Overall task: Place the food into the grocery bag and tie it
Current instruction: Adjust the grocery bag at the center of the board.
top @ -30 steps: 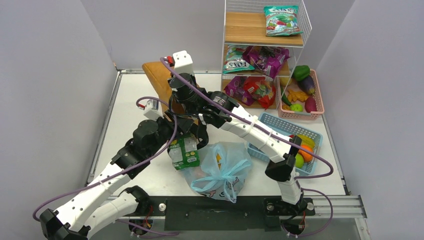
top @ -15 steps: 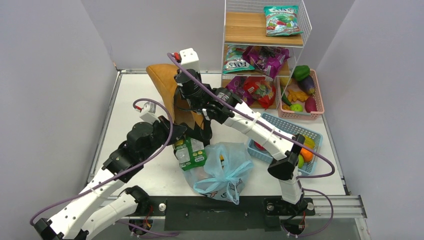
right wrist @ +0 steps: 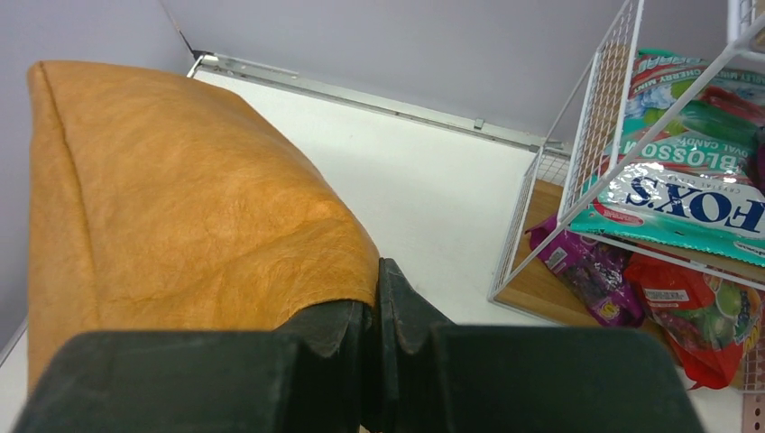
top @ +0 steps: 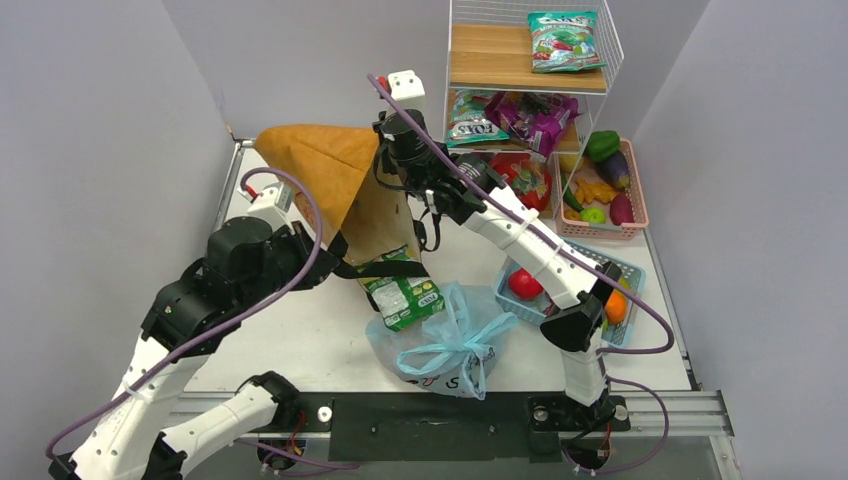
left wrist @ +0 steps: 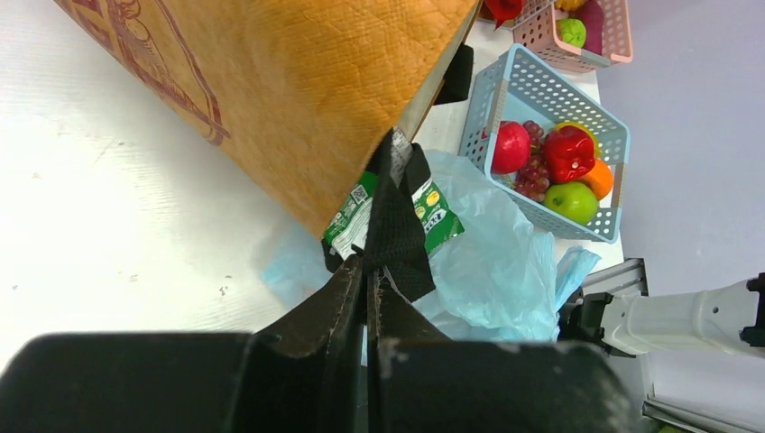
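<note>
The grocery bag, light blue and crinkly, lies at the near middle of the table with its handles bunched on top; it also shows in the left wrist view. The food, a red apple, a red pepper, a green apple and an orange, sits in a blue basket to the right. A tan-orange tote hangs tipped above the table. My right gripper is shut on its edge. My left gripper is shut on its black strap. A green packet pokes out of the tote's mouth.
A white wire shelf with candy bags stands at the back right. Beside it a pink basket holds vegetables. Grey walls close in the left and right sides. The right arm stretches across above the blue basket.
The left gripper has closed on the tote's black strap and pulled left. The right gripper has pulled the tote's edge back and to the right. The green packet has slid further out.
</note>
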Controlling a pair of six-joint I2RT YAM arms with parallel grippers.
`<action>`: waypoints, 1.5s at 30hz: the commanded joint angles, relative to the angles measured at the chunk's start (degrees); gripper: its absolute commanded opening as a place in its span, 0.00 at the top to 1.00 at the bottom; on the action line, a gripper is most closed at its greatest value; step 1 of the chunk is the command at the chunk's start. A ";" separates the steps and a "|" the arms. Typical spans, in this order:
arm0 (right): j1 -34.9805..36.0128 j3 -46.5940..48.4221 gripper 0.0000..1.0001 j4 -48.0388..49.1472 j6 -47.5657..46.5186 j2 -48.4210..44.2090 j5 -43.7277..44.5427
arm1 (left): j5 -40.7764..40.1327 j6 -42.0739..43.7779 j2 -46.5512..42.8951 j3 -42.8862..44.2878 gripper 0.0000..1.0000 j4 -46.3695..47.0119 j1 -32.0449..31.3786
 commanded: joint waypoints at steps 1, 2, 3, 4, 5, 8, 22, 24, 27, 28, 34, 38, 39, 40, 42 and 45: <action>-0.56 5.48 1.00 9.02 -0.66 -4.00 5.92 | -0.57 4.55 2.03 7.65 1.00 -11.60 0.93; -0.41 5.99 1.00 9.13 -0.54 -3.95 7.26 | -1.57 4.90 2.19 9.22 1.00 -12.46 1.38; -0.19 6.18 1.00 9.50 -0.25 -3.85 9.40 | -1.76 5.12 2.29 9.91 1.00 -12.51 1.57; -0.05 6.21 1.00 9.83 -0.02 -3.83 10.28 | -1.83 5.81 2.27 11.50 1.00 -12.42 2.02; 0.23 6.24 1.00 10.51 0.21 -3.75 11.47 | -2.79 6.19 2.42 12.54 1.00 -12.58 2.28; 1.16 6.10 1.00 12.91 -0.73 -3.68 14.01 | -7.16 8.53 4.44 20.53 1.00 -16.07 3.83; 9.16 -6.08 1.00 26.64 -9.29 -7.38 27.22 | -34.23 4.99 10.40 27.95 0.48 -32.08 9.28; 9.46 -6.37 1.00 24.30 -7.10 -6.99 26.17 | -27.91 5.89 8.11 24.97 0.29 -26.81 11.16; 9.38 -9.66 1.00 24.24 -3.07 -7.64 21.34 | -20.75 7.33 6.10 20.82 0.26 -19.88 11.84; 9.35 -11.46 1.00 24.88 -1.93 -7.82 18.06 | -17.60 7.61 5.26 19.75 0.26 -18.68 11.86; 9.70 -8.03 1.00 18.70 -0.09 -4.03 12.30 | -1.82 8.00 -0.56 6.48 0.25 -1.10 11.82; 9.76 -6.93 1.00 16.61 0.71 -3.31 12.54 | 1.83 7.61 -4.68 -4.25 0.25 12.55 11.78; 9.78 -6.15 1.00 16.15 0.86 -3.01 12.69 | 2.24 7.70 -5.17 -7.07 0.24 14.32 11.78; 9.82 -5.75 1.00 15.10 0.88 -2.88 12.67 | 2.45 7.91 -5.23 -9.31 0.24 17.34 11.78; 9.85 -4.81 1.00 13.94 1.07 -2.55 12.75 | 2.90 8.00 -5.06 -12.20 0.24 21.67 11.78; 9.81 -4.62 1.00 13.16 1.53 -2.81 11.91 | 3.78 8.06 -4.11 -14.91 0.24 26.62 11.69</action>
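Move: The left hand grips the tote's black strap. The tote's open mouth lies some 8 cm ahead of it, 9 cm to its right and 5 cm lower, with the green snack package sticking out level with the hand, about 11 cm right and 12 cm below. The grocery bag lies roughly 6 cm back, 19 cm right and 20 cm below the hand. From the right hand, gripping the tote's rim, the mouth is about 11 cm back, 1 cm right and 11 cm below. Both hands keep hold of the tote and lift it, the left about 10 cm by the strap, the right some 6 cm by the rim. The left then swings away left and down, rolling some 30 degrees and opening wide to let go of the strap, before returning rightward, down and slightly forward above the package with the roll mostly undone. The right keeps its pinch, easing back and left as it sinks again. ##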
